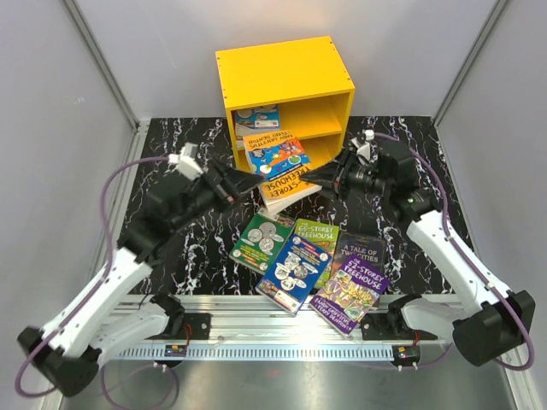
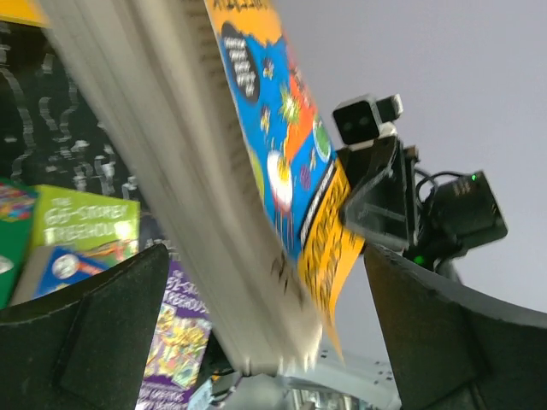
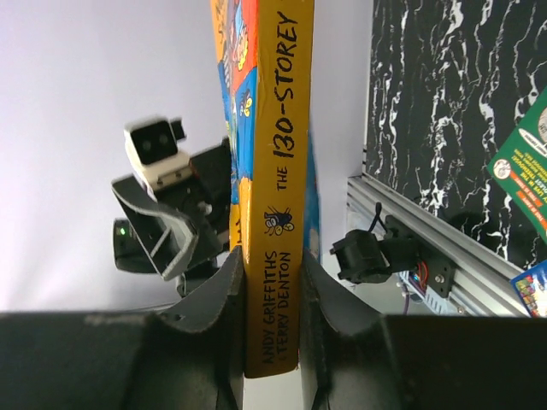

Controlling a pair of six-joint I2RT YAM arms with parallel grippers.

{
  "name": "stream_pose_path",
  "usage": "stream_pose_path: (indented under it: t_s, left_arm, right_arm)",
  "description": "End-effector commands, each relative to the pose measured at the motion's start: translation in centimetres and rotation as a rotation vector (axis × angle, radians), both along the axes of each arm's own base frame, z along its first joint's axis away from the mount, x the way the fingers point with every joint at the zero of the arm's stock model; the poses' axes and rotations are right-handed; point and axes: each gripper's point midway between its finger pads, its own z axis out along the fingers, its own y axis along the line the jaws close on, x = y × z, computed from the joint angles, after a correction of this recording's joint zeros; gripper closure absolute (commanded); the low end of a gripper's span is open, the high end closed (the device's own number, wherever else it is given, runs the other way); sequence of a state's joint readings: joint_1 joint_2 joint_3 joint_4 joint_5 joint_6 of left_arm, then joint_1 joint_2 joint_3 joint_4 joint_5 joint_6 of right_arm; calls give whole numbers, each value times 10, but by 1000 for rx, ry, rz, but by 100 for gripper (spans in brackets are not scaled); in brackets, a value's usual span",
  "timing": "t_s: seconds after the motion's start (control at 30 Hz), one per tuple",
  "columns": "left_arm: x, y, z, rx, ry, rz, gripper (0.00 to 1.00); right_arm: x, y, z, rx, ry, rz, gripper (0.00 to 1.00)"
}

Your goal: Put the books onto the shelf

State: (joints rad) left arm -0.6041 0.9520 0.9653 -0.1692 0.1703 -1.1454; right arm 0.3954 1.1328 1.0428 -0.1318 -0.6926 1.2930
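Note:
The yellow shelf (image 1: 286,73) stands at the back of the table. One book (image 1: 256,118) lies in its upper compartment. In front of the shelf, my right gripper (image 3: 272,282) is shut on the spine of an orange "130-Storey" book (image 3: 278,171). This held book (image 1: 291,192) hangs between both arms. My left gripper (image 2: 265,299) is open wide, its fingers (image 2: 111,316) standing on either side of the book's page edge (image 2: 214,171) without touching it. Several more books lie on the table near the front.
On the black marbled table lie a green book (image 1: 262,241), a "65-Storey" book (image 1: 318,239), a blue book (image 1: 295,272), a purple book (image 1: 350,290) and a dark book (image 1: 363,248). A metal rail (image 1: 256,307) runs along the near edge. Grey walls stand on both sides.

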Motion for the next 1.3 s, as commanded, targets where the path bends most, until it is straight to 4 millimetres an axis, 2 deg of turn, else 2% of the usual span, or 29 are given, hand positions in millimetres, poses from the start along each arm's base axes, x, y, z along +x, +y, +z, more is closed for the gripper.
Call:
stream_pose_path:
  t_s: [0.0,0.03,0.1,0.13,0.2,0.27,0.33,0.37,0.4,0.5,0.6,0.87,1.13,1.27]
  left_arm:
    - [-26,48,-20,102,-4,75,1]
    - [-29,57,-33,122,17,91,1]
    - [-36,76,-42,144,43,129,1]
    - [-41,86,-41,148,29,149,1]
    - [-50,94,-48,174,51,155,1]
    - [-58,100,-48,192,53,160,1]
    - [-62,102,-49,197,57,161,1]
    - [-64,104,-49,199,58,166,1]
    - [-65,104,-48,197,56,166,1]
    - [-70,106,-48,193,59,166,1]
    - [-74,108,-49,195,63,164,1]
    - [-77,106,-56,194,79,149,1]
    - [-74,102,-55,214,76,124,1]
    - [-74,101,-57,226,83,115,1]
  right_arm:
    - [9,0,30,-17,-139,13,100]
    - [12,1,31,-17,-144,13,100]
    - [24,2,28,-23,-133,5,100]
    - [28,5,29,-14,-135,8,100]
    - [41,8,26,-6,-121,5,100]
    - [50,12,34,22,-143,10,100]
    - [63,17,27,19,-120,10,100]
    - [68,18,37,35,-156,9,100]
    - [77,21,31,40,-133,8,100]
    - [90,24,42,84,-164,12,100]
    - [99,20,44,99,-170,6,100]
    - [124,-18,48,161,-164,-85,100]
    - [149,-18,42,195,-155,-104,100]
    - [163,-16,33,219,-147,-119,100]
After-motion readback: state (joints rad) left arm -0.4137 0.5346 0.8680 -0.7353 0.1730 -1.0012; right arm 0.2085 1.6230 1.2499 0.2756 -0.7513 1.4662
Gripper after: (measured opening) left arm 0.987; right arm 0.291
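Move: The free part of the upper shelf, where I'm taking the 130-Storey book in my right hand, lies about 23 cm ahead of that hand, 4 cm left and some 4 cm lower. The books already shelved are about 22 cm ahead and 16 cm left; the shelf's right wall is about 19 cm ahead and 10 cm right. From my left hand the free space is some 24 cm ahead, 11 cm right and 4 cm lower. With my right fingers still pinching the spine end of the 130-Storey book, I carry it about 16 cm forward into the mouth of the upper shelf, dipping some 3 cm, rising again as I shift roughly 4 cm right and turn slightly clockwise, then sinking a little at the end. My left hand, already wide open, draws clear of the book, going left, back and down about 14 cm in all. ##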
